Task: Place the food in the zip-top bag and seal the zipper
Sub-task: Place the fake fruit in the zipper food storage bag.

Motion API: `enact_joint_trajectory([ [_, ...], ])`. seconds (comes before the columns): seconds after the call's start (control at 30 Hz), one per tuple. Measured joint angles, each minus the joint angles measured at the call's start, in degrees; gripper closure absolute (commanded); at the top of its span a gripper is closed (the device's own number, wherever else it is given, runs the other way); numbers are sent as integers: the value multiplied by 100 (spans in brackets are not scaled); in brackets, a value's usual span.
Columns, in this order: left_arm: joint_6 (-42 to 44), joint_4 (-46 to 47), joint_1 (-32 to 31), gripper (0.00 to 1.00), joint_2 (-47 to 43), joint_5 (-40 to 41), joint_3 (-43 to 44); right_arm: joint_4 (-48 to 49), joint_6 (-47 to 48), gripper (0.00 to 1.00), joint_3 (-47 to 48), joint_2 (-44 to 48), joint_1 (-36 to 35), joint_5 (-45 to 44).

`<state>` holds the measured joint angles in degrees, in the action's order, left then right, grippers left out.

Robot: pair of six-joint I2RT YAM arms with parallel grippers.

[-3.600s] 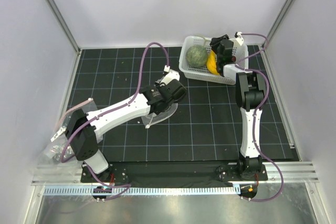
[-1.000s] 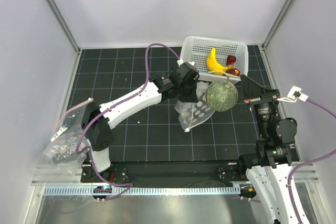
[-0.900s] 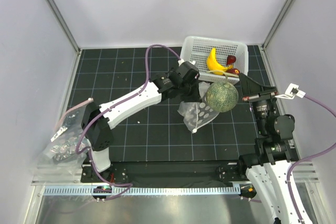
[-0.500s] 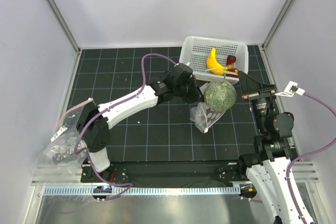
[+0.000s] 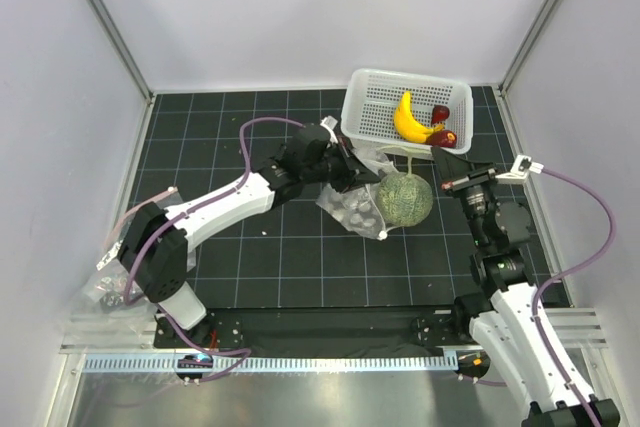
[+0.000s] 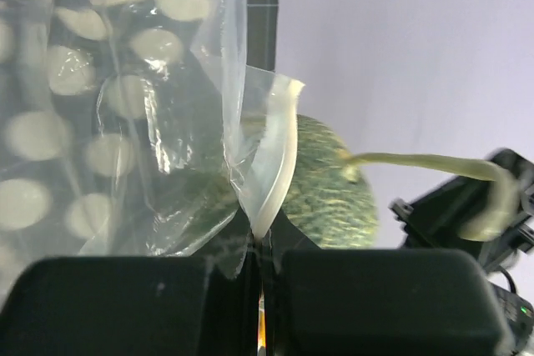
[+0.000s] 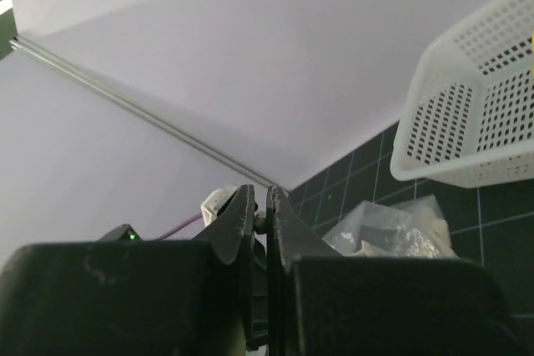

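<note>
The grey-green netted melon (image 5: 405, 199) hangs by its pale stem (image 6: 417, 162), and my right gripper (image 5: 447, 165) is shut on that stem. The clear zip-top bag (image 5: 350, 205) lies right against the melon's left side. In the left wrist view the melon (image 6: 329, 189) shows partly through the film. My left gripper (image 6: 260, 243) is shut on the bag's pale zipper strip (image 6: 275, 164) at the mouth edge. I cannot tell whether the melon is inside the mouth. The yellow banana (image 5: 405, 119) and two dark-red fruits (image 5: 441, 113) lie in the white basket (image 5: 365, 107).
The basket stands at the back right, just behind the melon; its corner (image 7: 467, 122) shows in the right wrist view above the bag (image 7: 392, 231). A crumpled pile of clear plastic (image 5: 110, 277) sits at the near left corner. Grey walls enclose the black grid mat.
The melon has come out of the basket, toward the bag. My left gripper has pulled the bag to the right. The right arm has risen with the stem in its grip.
</note>
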<state>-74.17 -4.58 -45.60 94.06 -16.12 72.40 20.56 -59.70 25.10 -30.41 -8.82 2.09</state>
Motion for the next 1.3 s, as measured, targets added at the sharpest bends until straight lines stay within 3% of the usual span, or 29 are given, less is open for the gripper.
enact_joint_trajectory([
  [0.13,-42,166,133,100,-96,-155,-59,39,188,99,-2,-267,-426,-146],
  [0.3,-46,262,197,99,-114,-295,-59,238,767,99,9,-619,-1589,-798],
  [0.4,-33,260,197,100,-114,-385,-59,282,1051,99,74,-857,-1932,-1086],
  [0.77,271,260,203,100,-155,-564,-157,63,1381,99,234,-804,-2009,-1729],
  [1.03,251,369,98,100,59,-901,-81,37,1600,99,348,-278,-2011,-1912],
  [1.3,-811,1786,-793,100,678,-1032,-31,-468,2146,99,1003,396,-2011,-2011],
])
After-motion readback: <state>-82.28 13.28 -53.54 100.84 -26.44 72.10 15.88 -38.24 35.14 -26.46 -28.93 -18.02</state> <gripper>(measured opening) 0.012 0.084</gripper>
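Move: The melon hangs by its stem from the closed right gripper, its middle about 6 cm left, 3 cm back and 10 cm below. The bag opening it is meant for lies some 10 cm left, 3 cm back and 11 cm below the right hand; the basket with the banana is roughly 20 cm ahead, 3 cm left and 28 cm down. From the left gripper, pinching the bag's edge, the melon is about 8 cm right, 3 cm back and slightly lower. Keep the stem pinched and swing the right gripper about 7 cm left and 3 cm down, towards the bag opening, then lift it some 10 cm while drawing it back and right, tipping the fingers up a little. Hold the bag edge shut in the left gripper, nearly still at first; as the right rises, sweep it about 10 cm right and back, turning it slightly clockwise. ##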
